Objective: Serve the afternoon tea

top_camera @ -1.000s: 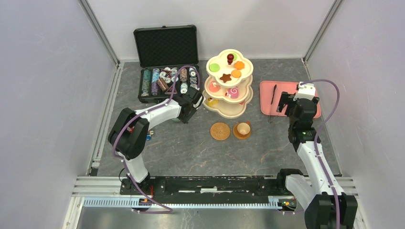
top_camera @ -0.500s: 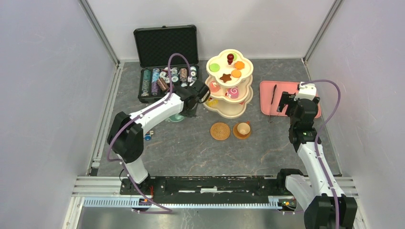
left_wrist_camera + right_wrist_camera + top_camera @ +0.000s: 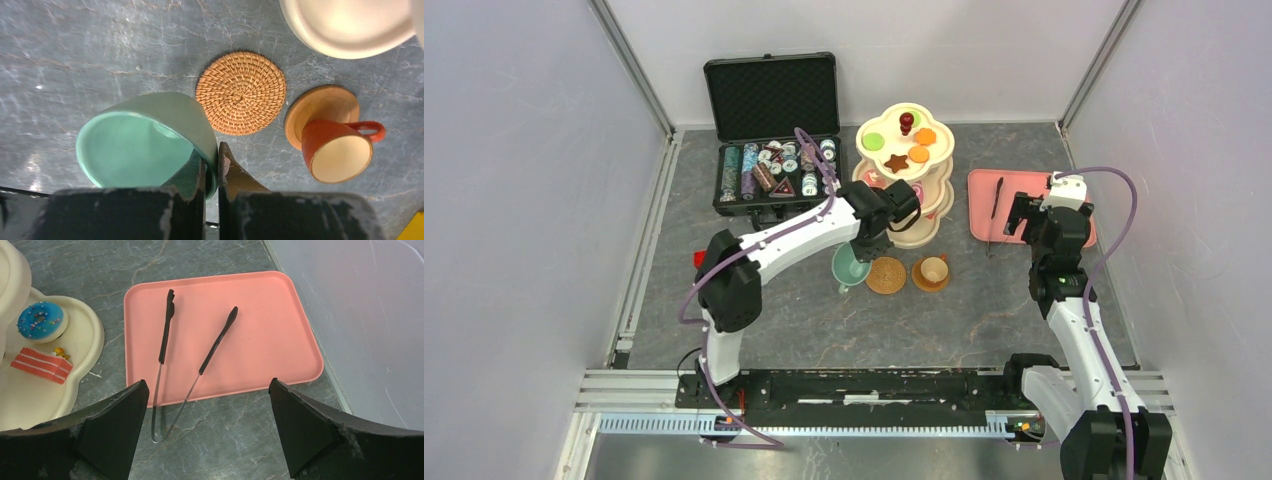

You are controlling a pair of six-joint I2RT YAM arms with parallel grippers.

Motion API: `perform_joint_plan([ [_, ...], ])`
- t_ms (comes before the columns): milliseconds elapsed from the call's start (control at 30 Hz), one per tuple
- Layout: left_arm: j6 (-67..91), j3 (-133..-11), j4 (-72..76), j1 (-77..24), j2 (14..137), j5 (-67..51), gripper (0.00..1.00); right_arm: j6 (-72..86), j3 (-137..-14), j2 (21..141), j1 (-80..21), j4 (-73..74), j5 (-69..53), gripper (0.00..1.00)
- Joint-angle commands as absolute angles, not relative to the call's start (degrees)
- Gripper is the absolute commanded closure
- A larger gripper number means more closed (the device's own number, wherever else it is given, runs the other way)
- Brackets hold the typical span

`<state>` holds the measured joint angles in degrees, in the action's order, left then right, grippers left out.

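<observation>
My left gripper point(image 3: 864, 252) point(image 3: 212, 165) is shut on the rim of the teal cup point(image 3: 848, 268) point(image 3: 145, 137) and holds it in the air just left of the bare woven saucer point(image 3: 886, 275) point(image 3: 241, 93). The smaller brown cup point(image 3: 934, 269) point(image 3: 336, 150) sits on the second saucer point(image 3: 930, 281) point(image 3: 317, 107) to its right. The cream three-tier stand point(image 3: 906, 170) with a red knob and toy pastries stands behind them. My right gripper point(image 3: 1024, 216) point(image 3: 209, 405) is open and empty over the near edge of the pink tray.
A pink tray point(image 3: 984, 205) point(image 3: 260, 335) holds metal tongs point(image 3: 995, 212) point(image 3: 172, 355) at the right. An open black case point(image 3: 769, 130) with poker chips stands at the back left. A red object point(image 3: 699, 259) lies on the floor behind the left arm.
My left arm has swung right from beside the chip case, carrying the teal cup, and now holds it next to the bare saucer. The right arm has not moved.
</observation>
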<state>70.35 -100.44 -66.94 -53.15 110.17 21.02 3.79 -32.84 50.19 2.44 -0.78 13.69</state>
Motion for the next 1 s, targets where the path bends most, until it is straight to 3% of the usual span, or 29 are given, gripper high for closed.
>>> perform_joint_plan([
  [0, 80.21, -102.30, -64.96, -54.26, 112.30, 18.73, 0.98, 4.35, -32.79, 49.42, 2.90, -2.29, 12.87, 0.02],
  [967, 89.12, -106.77, -57.48, -55.57, 119.49, 15.95, 0.94, 4.62, -32.34, 49.02, 4.02, -2.46, 11.74, 0.02],
])
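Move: The left gripper already pinches the right-hand wall of the green cup. The woven coaster it is bound for lies some 13 cm below the left hand, about 4 cm to its right and 2 cm ahead. The orange cup on its saucer stands about 10 cm right of the coaster, level with it; the cake stand's lowest tier is about 13 cm beyond the coaster and 4 cm right of it. From the right hand, the coaster lies about 37 cm left, 7 cm back and 19 cm down. Bring the left gripper about 7.5 cm to the right, keeping its pinch on the green cup's wall, to carry the cup over the woven coaster. Sink some 3 cm quickly at first, run right almost level, then ease down another centimetre or so. Meanwhile swing the fingertips some 10 degrees to the right and turn the hand about 10 degrees counter-clockwise. ##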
